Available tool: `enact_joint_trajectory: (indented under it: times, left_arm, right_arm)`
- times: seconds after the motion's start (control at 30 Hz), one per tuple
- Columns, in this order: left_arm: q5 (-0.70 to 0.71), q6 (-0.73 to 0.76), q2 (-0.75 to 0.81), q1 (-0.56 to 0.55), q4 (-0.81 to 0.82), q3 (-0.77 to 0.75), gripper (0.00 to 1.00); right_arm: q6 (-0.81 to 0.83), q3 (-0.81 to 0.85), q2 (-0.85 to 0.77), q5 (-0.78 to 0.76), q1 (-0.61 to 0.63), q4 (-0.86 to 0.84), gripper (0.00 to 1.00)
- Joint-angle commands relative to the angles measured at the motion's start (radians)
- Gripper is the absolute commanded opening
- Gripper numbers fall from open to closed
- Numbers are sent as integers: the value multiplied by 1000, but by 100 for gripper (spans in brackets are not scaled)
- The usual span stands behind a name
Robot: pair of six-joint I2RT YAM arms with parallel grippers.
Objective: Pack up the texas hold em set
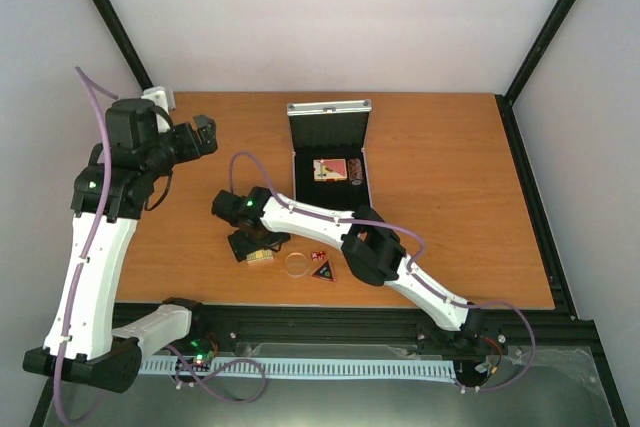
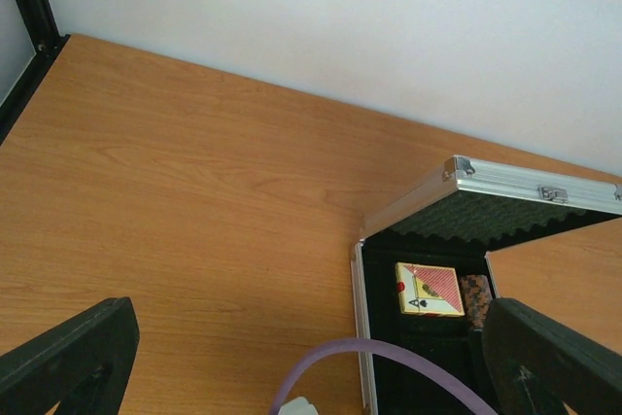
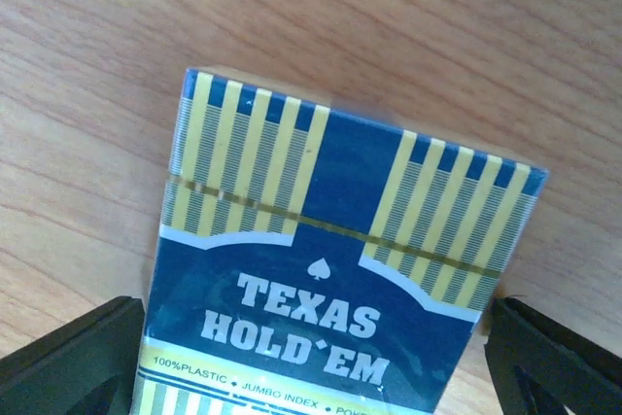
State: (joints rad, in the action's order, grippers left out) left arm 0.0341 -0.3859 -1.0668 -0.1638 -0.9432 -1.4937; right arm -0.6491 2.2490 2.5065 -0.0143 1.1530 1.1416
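Note:
The silver case [image 1: 368, 162] lies open at the table's back middle, lid [image 1: 329, 107] upright. A pink card deck [image 1: 330, 169] and a brown chip stack [image 1: 356, 172] sit in its black lining. My right gripper [image 1: 258, 247] is down at the front middle, open. Its fingers [image 3: 68, 362] flank the blue-yellow "Texas Hold'em" deck [image 3: 330, 269], which rests on the wood. A clear disc [image 1: 297, 263], red dice [image 1: 316, 256] and a black triangle [image 1: 322, 271] lie just right of it. My left gripper [image 1: 205, 132] hangs open and empty above the table, left of the case [image 2: 362, 318].
The right arm's purple cable [image 2: 389, 352] arcs across the left wrist view between that gripper and the case. Black frame posts stand at the table's back corners, and a black rail runs along its right edge [image 1: 530, 197].

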Motion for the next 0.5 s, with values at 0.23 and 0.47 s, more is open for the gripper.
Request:
enact_joint_trajectory:
  times: [0.23, 0.47]
  left_arm:
    - [12, 25, 2, -2, 8, 18, 100]
    - [24, 35, 3, -2, 1, 10, 100]
  right_arm:
    - [30, 24, 39, 0, -8, 27, 63]
    - [54, 23, -15, -19, -11, 14, 30]
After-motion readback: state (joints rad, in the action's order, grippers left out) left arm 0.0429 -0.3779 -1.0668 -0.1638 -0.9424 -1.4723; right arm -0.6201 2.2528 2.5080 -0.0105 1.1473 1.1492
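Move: The blue Texas Hold'em card deck lies between the right hand's open fingers, its middle level with them and about 1 cm below. From it the clear ring is roughly 9 cm right and 4 cm back, the red dice 14 cm right and 3 cm back, the open case about 18 cm right and 15 cm ahead. From the left hand the deck lies some 8 cm back, 12 cm right and 37 cm down. Staying in place, the right hand closes its fingers by about a third, pinching the blue deck's long sides. ##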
